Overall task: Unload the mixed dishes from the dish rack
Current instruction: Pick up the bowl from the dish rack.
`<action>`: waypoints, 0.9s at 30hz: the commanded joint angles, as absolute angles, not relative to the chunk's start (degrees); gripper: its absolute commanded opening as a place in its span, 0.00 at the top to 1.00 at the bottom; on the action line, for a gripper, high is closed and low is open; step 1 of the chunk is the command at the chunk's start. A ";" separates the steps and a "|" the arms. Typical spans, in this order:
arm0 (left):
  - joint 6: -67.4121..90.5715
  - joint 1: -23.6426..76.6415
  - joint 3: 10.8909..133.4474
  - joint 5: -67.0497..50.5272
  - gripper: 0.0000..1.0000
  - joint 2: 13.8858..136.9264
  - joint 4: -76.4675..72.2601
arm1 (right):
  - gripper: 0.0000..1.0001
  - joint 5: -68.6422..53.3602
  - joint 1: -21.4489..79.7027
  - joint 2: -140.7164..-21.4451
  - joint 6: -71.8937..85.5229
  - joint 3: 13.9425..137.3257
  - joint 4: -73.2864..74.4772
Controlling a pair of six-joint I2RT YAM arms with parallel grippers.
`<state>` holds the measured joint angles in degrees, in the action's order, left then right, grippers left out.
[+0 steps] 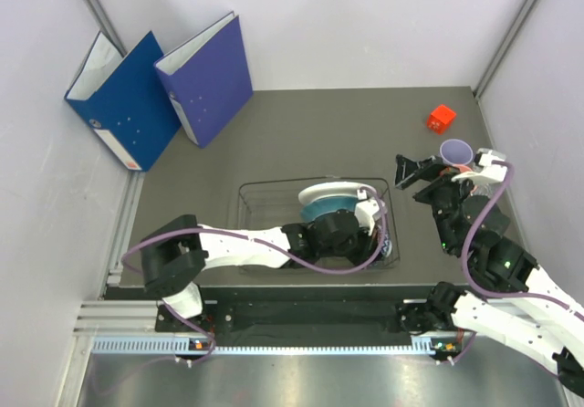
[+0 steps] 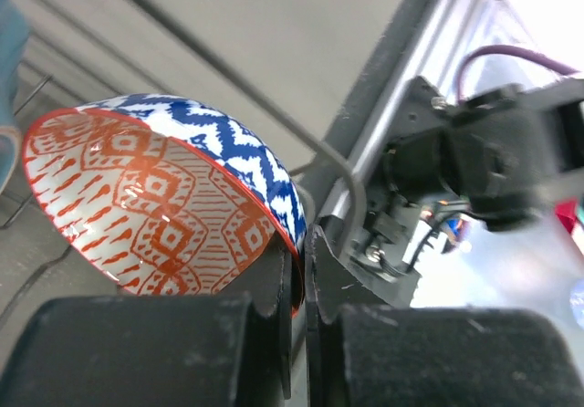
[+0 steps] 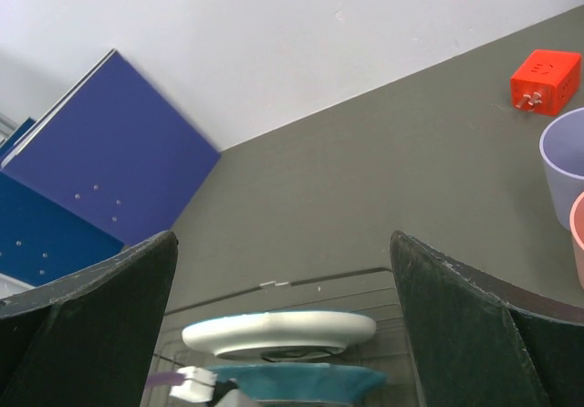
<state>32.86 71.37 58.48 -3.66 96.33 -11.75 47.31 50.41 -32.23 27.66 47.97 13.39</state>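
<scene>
The dish rack (image 1: 274, 185) sits mid-table. A white plate (image 1: 328, 191) and a teal plate (image 1: 321, 210) stand in its slots. My left arm (image 1: 255, 243) reaches into the rack's right end. In the left wrist view my left gripper (image 2: 304, 270) is shut on the rim of a small bowl (image 2: 155, 197), red-patterned inside and blue-white outside. My right gripper (image 1: 415, 172) hovers open and empty just right of the rack, facing the white plate (image 3: 278, 332) and teal plate (image 3: 292, 381). A lavender cup (image 1: 455, 154) and a salmon-pink cup (image 3: 578, 234) stand on the table by it.
Two blue binders (image 1: 155, 92) lean at the back left. A small red block (image 1: 442, 117) lies at the back right, behind the cups. Grey walls close in on both sides, and a metal rail (image 1: 274, 334) runs along the near edge.
</scene>
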 commanded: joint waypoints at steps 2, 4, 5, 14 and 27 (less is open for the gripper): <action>28.92 71.19 58.36 -4.74 1.00 87.46 -12.48 | 0.00 47.99 50.80 -30.85 27.16 48.87 13.18; 28.30 71.19 58.97 -5.62 1.00 85.79 -12.04 | 0.00 48.25 50.80 -30.68 26.98 49.13 13.10; 28.04 71.19 59.24 -6.32 1.00 85.26 -11.34 | 0.00 48.25 50.89 -30.59 26.72 49.22 13.01; 22.87 71.19 65.37 -8.09 1.00 79.81 -4.67 | 0.00 50.18 50.80 -29.71 22.86 52.82 12.40; -1.04 66.36 101.76 16.34 1.00 80.06 45.07 | 0.02 56.34 50.80 -50.96 24.70 78.71 30.40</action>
<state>9.50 69.69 92.47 7.03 79.66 29.30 55.33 50.41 -41.56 23.81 69.91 21.30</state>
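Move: The left hand already has the bowl's rim between its shut fingers down in the rack, the bowl's middle about 4 cm ahead and 2 cm to the right. The teal plate stands roughly 10 cm ahead and 8 cm to the left of the hand, the white plate 14 cm ahead and 9 cm left. From the open right hand the bowl is some 9 cm back, 3 cm left and 22 cm below. Left hand lifts the pinched bowl some 25 cm from the rack, easing left; open right hand rises too. ##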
